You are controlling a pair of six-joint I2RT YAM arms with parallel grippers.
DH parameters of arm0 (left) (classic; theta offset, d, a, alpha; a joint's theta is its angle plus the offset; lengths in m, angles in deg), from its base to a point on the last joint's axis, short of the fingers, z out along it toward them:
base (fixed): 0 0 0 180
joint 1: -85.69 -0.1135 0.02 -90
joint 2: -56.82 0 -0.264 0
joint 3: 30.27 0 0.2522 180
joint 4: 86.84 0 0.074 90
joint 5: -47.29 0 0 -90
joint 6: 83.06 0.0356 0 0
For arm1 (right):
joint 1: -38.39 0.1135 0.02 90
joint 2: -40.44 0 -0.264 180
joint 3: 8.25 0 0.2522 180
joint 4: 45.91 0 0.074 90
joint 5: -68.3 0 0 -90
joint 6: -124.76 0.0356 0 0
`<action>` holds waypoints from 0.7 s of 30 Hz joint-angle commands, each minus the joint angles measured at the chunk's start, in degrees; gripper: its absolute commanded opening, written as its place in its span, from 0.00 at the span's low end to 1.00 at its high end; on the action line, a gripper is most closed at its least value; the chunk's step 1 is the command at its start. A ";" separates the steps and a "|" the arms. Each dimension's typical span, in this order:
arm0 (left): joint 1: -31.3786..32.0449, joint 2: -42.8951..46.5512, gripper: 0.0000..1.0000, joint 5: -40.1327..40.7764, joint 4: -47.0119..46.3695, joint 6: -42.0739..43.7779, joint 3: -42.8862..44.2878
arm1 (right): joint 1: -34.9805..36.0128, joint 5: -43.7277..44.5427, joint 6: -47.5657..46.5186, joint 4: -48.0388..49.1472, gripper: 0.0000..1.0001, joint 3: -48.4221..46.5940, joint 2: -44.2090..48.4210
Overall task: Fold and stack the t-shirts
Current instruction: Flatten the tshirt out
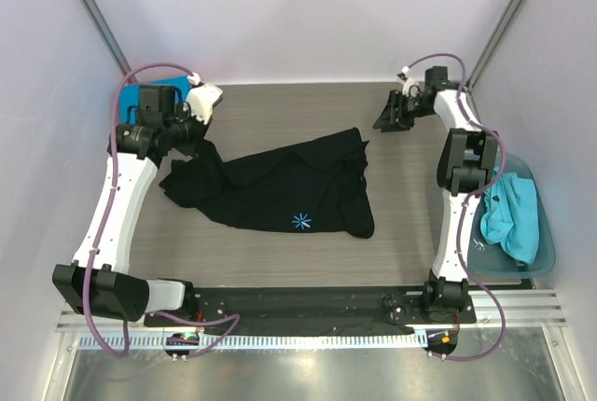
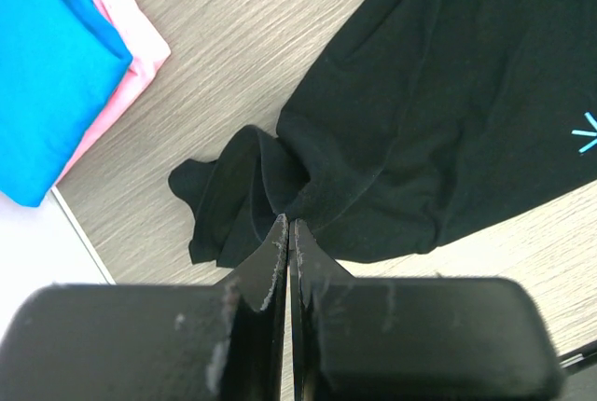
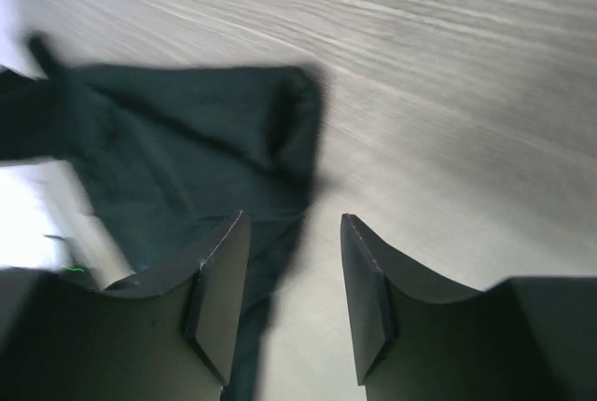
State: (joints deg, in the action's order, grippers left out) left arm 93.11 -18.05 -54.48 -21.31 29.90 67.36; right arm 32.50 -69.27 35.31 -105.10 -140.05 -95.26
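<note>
A large black t-shirt (image 1: pixel 289 186) with a light-blue starburst mark (image 1: pixel 301 222) lies rumpled across the middle of the table. My left gripper (image 1: pixel 194 140) is at its left end, shut on a gathered fold of the black cloth (image 2: pixel 270 186), which bunches right at the fingertips of that gripper (image 2: pixel 289 224). My right gripper (image 1: pixel 387 117) hovers at the back right, off the shirt, open with nothing between its fingers (image 3: pixel 224 261). The right wrist view shows the shirt's corner (image 3: pixel 187 140) blurred beyond that gripper (image 3: pixel 294 219). A folded bright blue t-shirt (image 2: pixel 47 65) lies on a pink one (image 2: pixel 126 75) at the back left.
A translucent teal tub (image 1: pixel 546 242) at the right edge holds a crumpled turquoise t-shirt (image 1: pixel 513 214), beside the right arm's upright link. The blue shirt (image 1: pixel 135 95) peeks out behind the left arm. White walls close in the back and sides.
</note>
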 commanded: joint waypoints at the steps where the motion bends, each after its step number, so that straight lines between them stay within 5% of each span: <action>1: -0.48 -1.15 0.00 0.96 0.35 0.94 1.20 | 3.87 5.99 -15.82 -7.03 0.49 -5.88 -0.88; 8: -0.65 -3.79 0.00 1.75 0.00 1.30 3.05 | 4.57 16.80 -34.82 1.47 0.47 5.71 5.97; 21: -0.74 -7.22 0.00 2.80 -0.62 1.12 5.07 | 4.57 16.47 -56.79 9.92 0.47 18.80 13.79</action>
State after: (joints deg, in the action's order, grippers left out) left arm 92.74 -25.13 -52.51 -21.01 30.31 70.40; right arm 36.63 -51.11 -12.25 -99.44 -123.55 -87.39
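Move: The right hand hangs open beside the t-shirt's far right corner, which lies about 6 cm to its left, roughly level fore and aft and 9 cm below. The flower print is some 26 cm back and 24 cm left of that hand. The left hand still pinches the shirt's raised left part; the crumpled left end lies about 4 cm ahead, 6 cm left and 26 cm below it. The folded stack is some 28 cm ahead and 18 cm left of the left hand. Downward goes the right hand, about 5 cm to just above the bare table beside the shirt's far right corner. It edges left first, then swings back right and slightly towards its base, rolling some 50 degrees counter-clockwise and tipping its half-open fingers more steeply down. The left hand, shut on the cloth, eases forward and down a few centimetres. ##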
